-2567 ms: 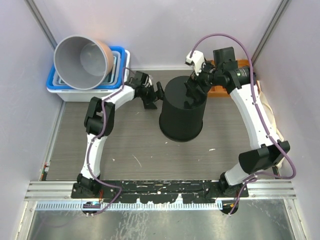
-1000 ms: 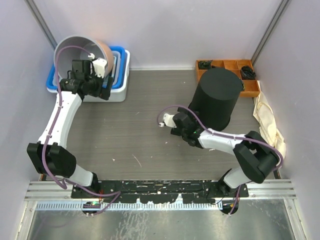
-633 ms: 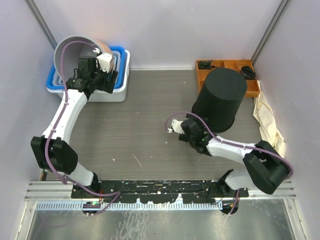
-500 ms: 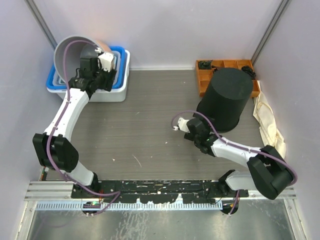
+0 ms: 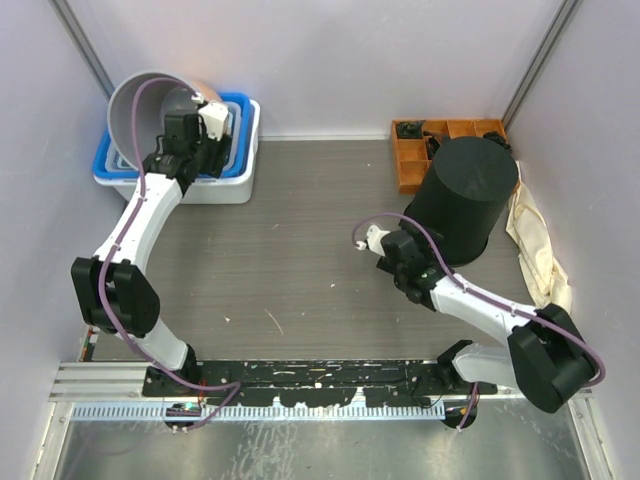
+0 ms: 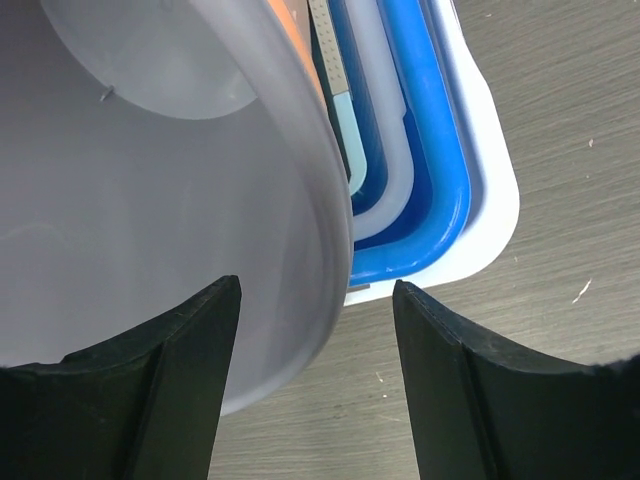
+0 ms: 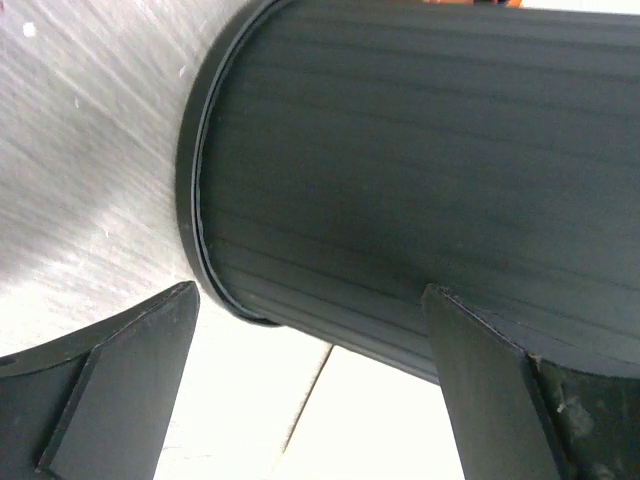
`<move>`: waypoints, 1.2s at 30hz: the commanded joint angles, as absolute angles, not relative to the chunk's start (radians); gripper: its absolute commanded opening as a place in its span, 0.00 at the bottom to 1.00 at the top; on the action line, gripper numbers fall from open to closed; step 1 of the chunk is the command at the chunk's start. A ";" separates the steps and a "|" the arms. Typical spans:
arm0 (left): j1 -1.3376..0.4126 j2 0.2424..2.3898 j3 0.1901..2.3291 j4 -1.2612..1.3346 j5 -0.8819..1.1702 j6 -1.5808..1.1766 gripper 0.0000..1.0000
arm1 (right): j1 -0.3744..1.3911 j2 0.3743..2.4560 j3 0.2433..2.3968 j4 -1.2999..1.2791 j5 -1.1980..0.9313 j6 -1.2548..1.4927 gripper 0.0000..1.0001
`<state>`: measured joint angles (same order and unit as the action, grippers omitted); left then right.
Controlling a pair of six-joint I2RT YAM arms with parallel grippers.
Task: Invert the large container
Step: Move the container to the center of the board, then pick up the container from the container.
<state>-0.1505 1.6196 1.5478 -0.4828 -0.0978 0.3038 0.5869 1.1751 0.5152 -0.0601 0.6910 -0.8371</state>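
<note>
A large black ribbed container (image 5: pixel 465 195) stands at the back right with its closed end up; in the right wrist view its side (image 7: pixel 420 150) fills the frame. My right gripper (image 5: pixel 420 248) is open at its lower left side, with the container's lower edge between the fingers (image 7: pixel 310 335). A large grey bucket (image 5: pixel 150 110) lies tilted in the blue and white tub (image 5: pixel 215 190), its mouth facing the front. My left gripper (image 5: pixel 212 155) is open at the bucket's right rim. In the left wrist view (image 6: pixel 315 335) the rim (image 6: pixel 325 250) lies between the fingers.
An orange compartment tray (image 5: pixel 410 165) sits behind the black container at the back right. A cream cloth (image 5: pixel 535 240) lies along the right wall. The tub's blue rim (image 6: pixel 440 200) shows beside the bucket. Grey walls enclose three sides.
The black container has shifted right, and my right gripper has followed it. My left gripper has moved slightly right along the grey bucket's rim.
</note>
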 commanded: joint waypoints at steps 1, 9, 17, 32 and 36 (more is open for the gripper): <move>-0.152 1.645 1.585 -0.394 -0.133 0.321 0.64 | 0.588 1.234 0.635 -0.065 0.668 -0.767 1.00; -0.152 1.706 1.653 -0.404 -0.145 0.326 0.23 | 0.591 1.293 0.661 -0.074 0.633 -0.700 1.00; -0.153 1.689 1.697 -0.467 -0.126 0.309 0.27 | 0.599 1.316 0.639 -0.076 0.644 -0.683 1.00; -0.155 1.598 1.639 -0.495 -0.110 0.328 0.20 | 0.627 1.374 0.658 -0.072 0.659 -0.660 1.00; -0.155 1.615 1.646 -0.496 -0.113 0.327 0.33 | 0.632 1.374 0.658 -0.072 0.661 -0.661 1.00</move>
<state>-0.1513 1.6333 1.6447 -0.5308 -0.1127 0.3283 0.6220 1.3750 0.6300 -0.0994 0.6395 -0.6781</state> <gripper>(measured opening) 0.217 0.998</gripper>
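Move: The peach container lies tipped in its bins, its middle some 6 cm ahead of the left hand, 8 cm to its left and about level, with its near rim between the half-open fingers; the bin stack is 4 cm ahead, 7 cm left and 18 cm below. From the right hand the peach container is roughly 24 cm ahead, 56 cm left and 12 cm up, while the upturned black container stands 8 cm ahead, 8 cm right and 4 cm up. Left hand dips forward about 3 cm, then backs and rises, pinching the peach rim; right eases left, down. ##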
